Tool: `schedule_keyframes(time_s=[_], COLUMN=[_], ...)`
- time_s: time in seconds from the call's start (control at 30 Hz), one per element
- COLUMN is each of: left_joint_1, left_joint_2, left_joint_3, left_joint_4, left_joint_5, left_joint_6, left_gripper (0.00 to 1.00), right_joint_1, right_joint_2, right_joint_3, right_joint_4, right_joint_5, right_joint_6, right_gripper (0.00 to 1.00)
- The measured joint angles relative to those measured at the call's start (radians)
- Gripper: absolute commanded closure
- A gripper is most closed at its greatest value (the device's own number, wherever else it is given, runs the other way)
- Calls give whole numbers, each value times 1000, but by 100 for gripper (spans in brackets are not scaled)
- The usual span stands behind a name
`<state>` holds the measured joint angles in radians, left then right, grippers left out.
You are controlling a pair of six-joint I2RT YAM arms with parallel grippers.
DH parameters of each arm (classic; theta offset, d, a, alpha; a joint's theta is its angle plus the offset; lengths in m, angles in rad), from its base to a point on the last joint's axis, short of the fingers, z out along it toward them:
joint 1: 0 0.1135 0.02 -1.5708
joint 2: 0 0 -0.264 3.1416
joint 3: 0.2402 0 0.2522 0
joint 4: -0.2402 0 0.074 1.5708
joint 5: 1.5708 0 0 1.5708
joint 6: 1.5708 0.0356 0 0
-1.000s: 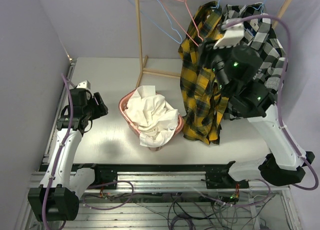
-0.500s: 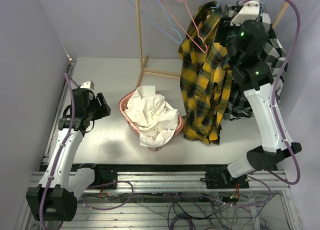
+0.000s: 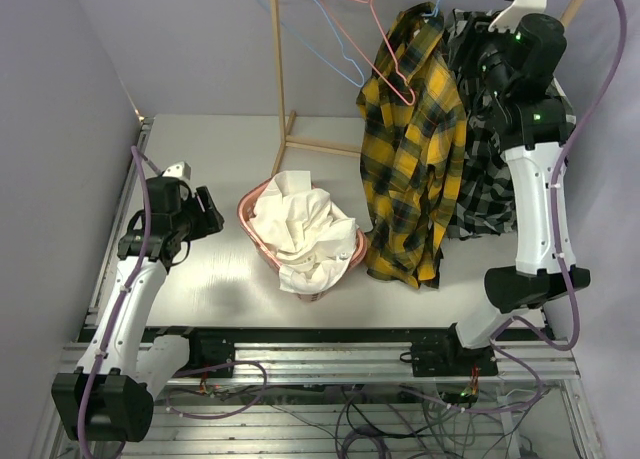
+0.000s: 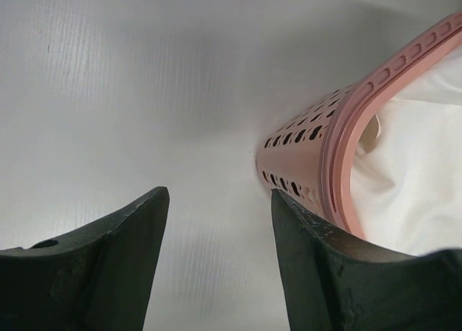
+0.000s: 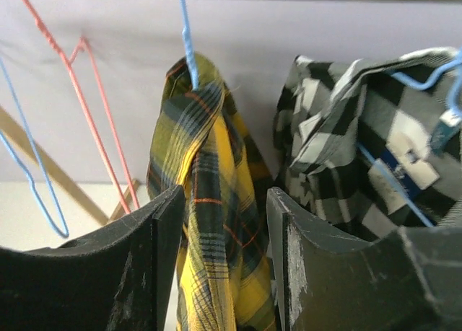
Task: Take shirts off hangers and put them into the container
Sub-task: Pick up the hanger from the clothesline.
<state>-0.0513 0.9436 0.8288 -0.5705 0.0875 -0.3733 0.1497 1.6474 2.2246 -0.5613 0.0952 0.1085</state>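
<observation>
A yellow-and-black plaid shirt (image 3: 410, 159) hangs on a light blue hanger (image 5: 186, 35) from the rack. To its right hangs a black-and-white checked shirt (image 3: 482, 184) on another blue hanger (image 5: 426, 75). My right gripper (image 5: 224, 194) is raised close to the rail, open, and the plaid shirt's collar fold (image 5: 206, 172) shows in the gap just beyond its fingers. An empty pink-red hanger (image 3: 375, 49) and an empty light blue hanger (image 3: 320, 49) hang further left. The pink container (image 3: 245, 214) holds a crumpled white shirt (image 3: 300, 229). My left gripper (image 3: 205, 217) is open and low, left of the container.
The wooden rack has an upright pole (image 3: 282, 79) behind the container, a foot bar (image 3: 325, 146) on the table and a slanted pole (image 3: 572, 9) at the back right. The right arm's purple cable (image 3: 590, 109) loops beside the checked shirt. Walls close in on the left and behind.
My right arm has swung back and to the right, from in front of the two shirts to close by the rail. The left arm stays where it was.
</observation>
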Motion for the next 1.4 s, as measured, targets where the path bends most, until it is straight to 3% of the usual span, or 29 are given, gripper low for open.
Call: schedule_keyframes(time_s=[0.5,0.6,0.7,0.97,1.07,1.4], left_joint_1=[-6,-6,-9,-11,-11,-11], left_joint_2=[-3,-3,-3,-3,-3,-3], left_joint_3=[-3,-4,-4,-4,-4,-4], left_joint_4=[0,0,0,0,0,0], left_joint_5=[6,6,6,6,6,6], left_joint_6=[0,0,0,0,0,0], left_gripper=[30,30,30,30,30,34], right_joint_1=[-26,-26,-26,-26,-26,-27], right_joint_2=[8,9,9,5,-2,-58], right_joint_3=[-88,-89,-94,-158,-159,-200], right_joint_4=[-49,-52,-50,-42,-38,-12], right_joint_5=[-192,-203,-211,-211,-208,-182], right_joint_6=[44,49,52,61,60,59], right_gripper=[56,63,81,96,100,100])
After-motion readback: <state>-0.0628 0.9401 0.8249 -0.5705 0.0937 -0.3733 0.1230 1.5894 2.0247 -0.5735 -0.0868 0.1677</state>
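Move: The upper front of the yellow plaid shirt, on its blue hanger, hangs about 3 cm to the left of my right hand, some 2 cm ahead and 8 cm lower. Of its neighbours, the pink hanger is about 10 cm left and 4 cm ahead, roughly level with this hand; the checkered shirt is some 10 cm right, 5 cm ahead and 15 cm down. From my left hand the yellow shirt's upper front is roughly 45 cm right, 20 cm ahead and 27 cm up. I lower my half-open right hand about 8 cm beside the yellow plaid shirt, easing some 3 cm left while the fingers tip down and swing counter-clockwise about 10 degrees each. On the way down I shut the fingers, pinching the shirt's upper front, then draw it slightly up and back. ##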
